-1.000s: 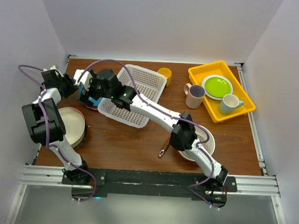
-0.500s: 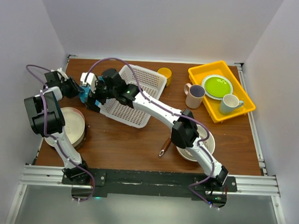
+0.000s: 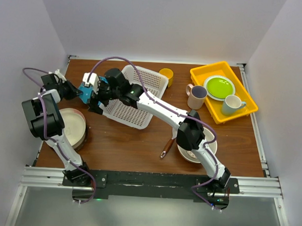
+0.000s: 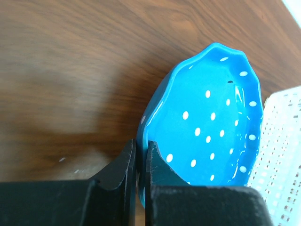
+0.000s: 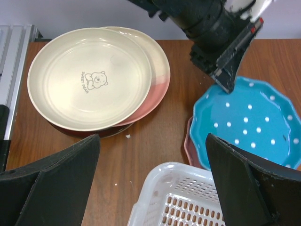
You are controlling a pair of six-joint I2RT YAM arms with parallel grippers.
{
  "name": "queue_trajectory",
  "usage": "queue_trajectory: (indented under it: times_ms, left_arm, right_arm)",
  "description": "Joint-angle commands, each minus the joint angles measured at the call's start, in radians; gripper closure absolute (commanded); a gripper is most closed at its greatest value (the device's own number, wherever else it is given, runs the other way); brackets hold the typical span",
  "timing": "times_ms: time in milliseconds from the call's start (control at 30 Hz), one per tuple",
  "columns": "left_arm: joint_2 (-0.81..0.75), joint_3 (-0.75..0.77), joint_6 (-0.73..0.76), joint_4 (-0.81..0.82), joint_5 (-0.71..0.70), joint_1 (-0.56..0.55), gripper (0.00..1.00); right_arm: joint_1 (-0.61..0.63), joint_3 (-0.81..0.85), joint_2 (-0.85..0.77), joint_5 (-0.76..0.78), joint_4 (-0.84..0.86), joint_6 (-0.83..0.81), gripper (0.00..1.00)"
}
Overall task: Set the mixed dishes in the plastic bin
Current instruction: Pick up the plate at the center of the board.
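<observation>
My left gripper (image 4: 141,151) is shut on the rim of the blue white-dotted plate (image 4: 211,127), which rests over a pink plate (image 5: 189,147) left of the plastic bin (image 3: 134,95). In the top view the left gripper (image 3: 79,93) grips the blue plate (image 3: 87,91) near the table's far left. My right gripper (image 5: 153,188) hovers open above the bin's left corner (image 5: 188,202), nothing between its fingers. From there I see the blue plate (image 5: 249,122) and the left gripper (image 5: 225,82) on its far rim. The bin shows no dishes inside.
A stack of plates (image 3: 70,127), topped by a cream one with a bear (image 5: 89,77), lies front left. A yellow mug (image 3: 166,73) and a purple-lined mug (image 3: 197,96) stand behind. A patterned bowl (image 3: 205,145) and spatula (image 3: 165,148) lie under the right arm. The yellow tray (image 3: 213,113) holds a green plate.
The left gripper has closed on the blue plate's rim. The right arm's wrist has swung slightly right and to the front over the bin's left corner.
</observation>
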Motion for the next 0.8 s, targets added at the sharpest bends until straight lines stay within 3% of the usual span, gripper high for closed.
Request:
queue_trajectory:
  times_ms: [0,400,633,767]
  left_arm:
    - [-0.154,0.008,-0.120,0.121,0.055,0.052,1.00]
    - [-0.271,-0.062,-0.290,0.207,0.123,0.101,1.00]
    - [-0.371,-0.108,-0.388,0.279,0.149,0.103,1.00]
    - [-0.423,-0.165,-0.451,0.342,0.169,0.088,1.00]
  right_arm:
    - [-0.007,-0.017,-0.075,-0.026,0.022,0.013,0.02]
    - [-0.025,-0.044,-0.103,0.012,0.036,0.083,0.02]
    - [-0.100,-0.062,-0.159,0.000,0.067,0.358,0.02]
    - [-0.163,-0.164,-0.235,0.029,0.134,0.528,0.02]
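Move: The left fingers already pinch the blue dotted plate by its left rim. The plate's middle lies about 8 cm to their right and 1 cm ahead; the pink plate is under it, some 8 cm right and 2 cm back, 4 cm below. The white bin's middle is roughly 27 cm right and 1 cm back. From the open right hand, the blue plate is about 14 cm ahead, 7 cm left and 17 cm below. Keeping its pinch on the blue plate's left rim, the left hand lifts the plate steadily up and away from the pink plate, some 11 cm. The fingertips tip upward and the wrist turns counter-clockwise, each a bit over 10 degrees. The right hand, still wide open, dips slightly, then moves off right, forward and up, about 5 cm, above the bin's left side. ##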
